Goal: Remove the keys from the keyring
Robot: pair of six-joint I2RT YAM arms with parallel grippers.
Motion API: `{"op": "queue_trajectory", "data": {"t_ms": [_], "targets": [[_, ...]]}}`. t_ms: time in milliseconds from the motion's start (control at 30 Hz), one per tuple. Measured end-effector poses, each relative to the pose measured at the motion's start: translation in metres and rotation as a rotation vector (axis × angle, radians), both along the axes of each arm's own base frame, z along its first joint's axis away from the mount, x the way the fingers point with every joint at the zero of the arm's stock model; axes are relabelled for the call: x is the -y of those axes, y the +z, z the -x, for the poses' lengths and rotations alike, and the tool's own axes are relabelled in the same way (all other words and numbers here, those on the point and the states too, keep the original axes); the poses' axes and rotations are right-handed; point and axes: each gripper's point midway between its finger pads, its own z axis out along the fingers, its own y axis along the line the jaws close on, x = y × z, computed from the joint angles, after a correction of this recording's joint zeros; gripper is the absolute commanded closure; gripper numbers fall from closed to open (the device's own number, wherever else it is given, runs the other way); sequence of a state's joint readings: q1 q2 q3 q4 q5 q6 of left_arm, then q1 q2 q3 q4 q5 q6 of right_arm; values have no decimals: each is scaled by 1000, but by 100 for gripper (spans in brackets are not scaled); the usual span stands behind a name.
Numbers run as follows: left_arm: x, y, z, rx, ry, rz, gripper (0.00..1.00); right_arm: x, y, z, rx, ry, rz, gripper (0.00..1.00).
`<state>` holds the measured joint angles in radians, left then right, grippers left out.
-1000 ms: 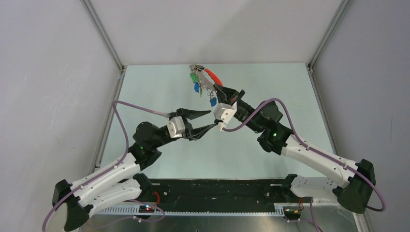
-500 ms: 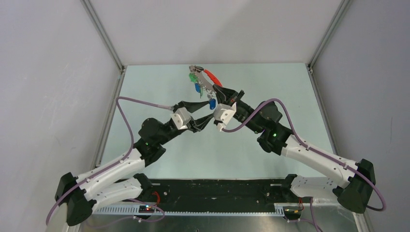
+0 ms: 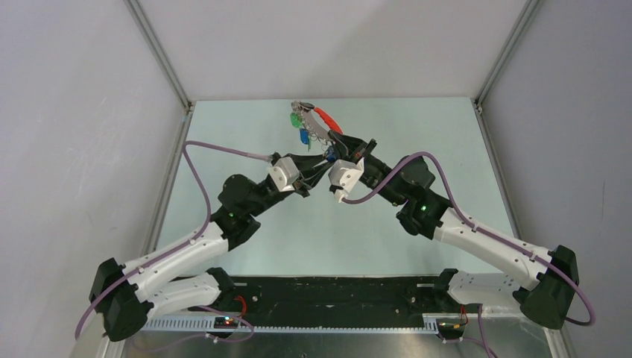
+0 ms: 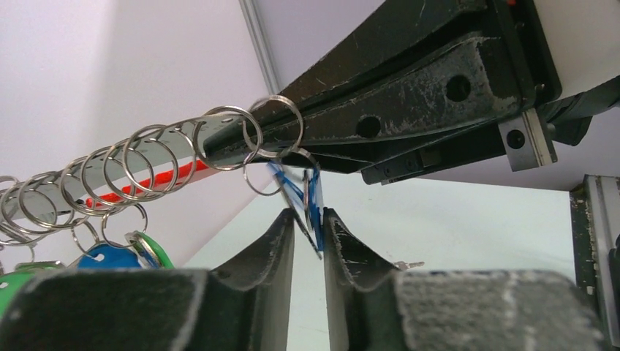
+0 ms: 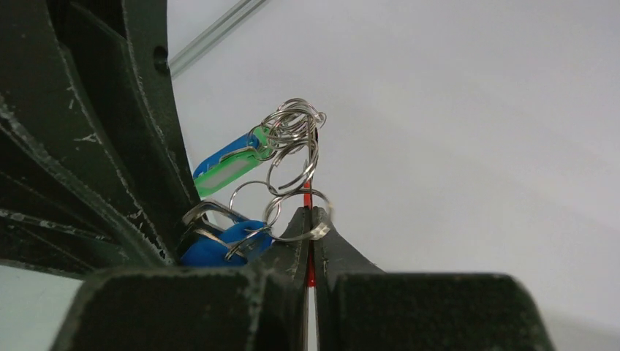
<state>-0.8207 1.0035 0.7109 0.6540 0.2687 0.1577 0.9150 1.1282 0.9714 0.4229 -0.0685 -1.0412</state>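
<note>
My right gripper [image 3: 333, 139] is shut on the red plastic loop [image 3: 328, 119] of the keyring and holds the bunch above the table's far middle. In the right wrist view the loop shows edge-on [image 5: 308, 196] between my right gripper's [image 5: 310, 219] closed fingers. Several metal rings [image 4: 146, 157] are threaded along the loop. Keys with a green tag [image 3: 296, 119] and a blue tag [image 3: 303, 136] hang from it. My left gripper [image 4: 308, 219] is shut on another blue-tagged key [image 4: 314, 199] that hangs from the ring nearest the right gripper's finger [image 4: 409, 110]. It is also in the top view [image 3: 325, 158].
The pale green table [image 3: 320, 224] lies below, with grey walls on three sides. The tip of a small silver key [image 4: 406, 265] lies on the table beyond my left gripper's finger. The black base rail [image 3: 335, 294] runs along the near edge.
My left gripper has risen towards the bunch and moved right, then closed from half open onto the hanging blue-tagged key. The right arm has held the keyring still.
</note>
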Motion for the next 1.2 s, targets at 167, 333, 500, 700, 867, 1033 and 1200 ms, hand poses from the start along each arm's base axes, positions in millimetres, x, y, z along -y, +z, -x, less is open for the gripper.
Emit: {"op": "queue_trajectory", "data": {"t_ms": [167, 333, 500, 700, 867, 1033, 1200], "targets": [[0, -1, -2, -13, 8, 5, 57, 0, 0, 0, -1, -3, 1, 100], [-7, 1, -4, -17, 41, 22, 54, 1, -1, -1, -4, -7, 3, 100], [-23, -1, 0, -21, 85, 44, 52, 2, -2, -3, -6, -14, 6, 100], [-32, 7, 15, 5, 58, 68, 48, 4, -2, -5, -7, -18, 6, 100], [-28, 12, 33, 53, -29, 54, 45, 3, -3, -5, -9, -18, 8, 100], [-15, 7, 36, 65, -90, 15, 44, 1, -6, -6, -12, -15, 13, 100], [-4, 6, 27, 48, -92, -4, 43, 1, -6, -5, -12, -10, 14, 100]]}}
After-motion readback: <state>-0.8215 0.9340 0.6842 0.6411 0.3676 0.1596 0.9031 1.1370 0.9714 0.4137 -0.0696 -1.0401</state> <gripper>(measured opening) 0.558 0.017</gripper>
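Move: The blue key is right between the left hand's fingertips, about 1 cm ahead and 1 cm to the right of the hand point. The right hand's end of the keyring is roughly 5 cm ahead, 1 cm to the right and 3 cm above; another blue tag hangs some 5 cm ahead and 5 cm left. From the right hand, the blue key lies about 4 cm back, 1 cm left and 3 cm lower. Opening wide to let go of the blue key, the left hand first draws about 3 cm to its left, out from beside the keyring, then swings back some 4 cm with a slight rise, and finally comes in rightwards again by nearly 3 cm with the fingers spread. The right hand keeps its closed grip on the keyring and barely shifts. ##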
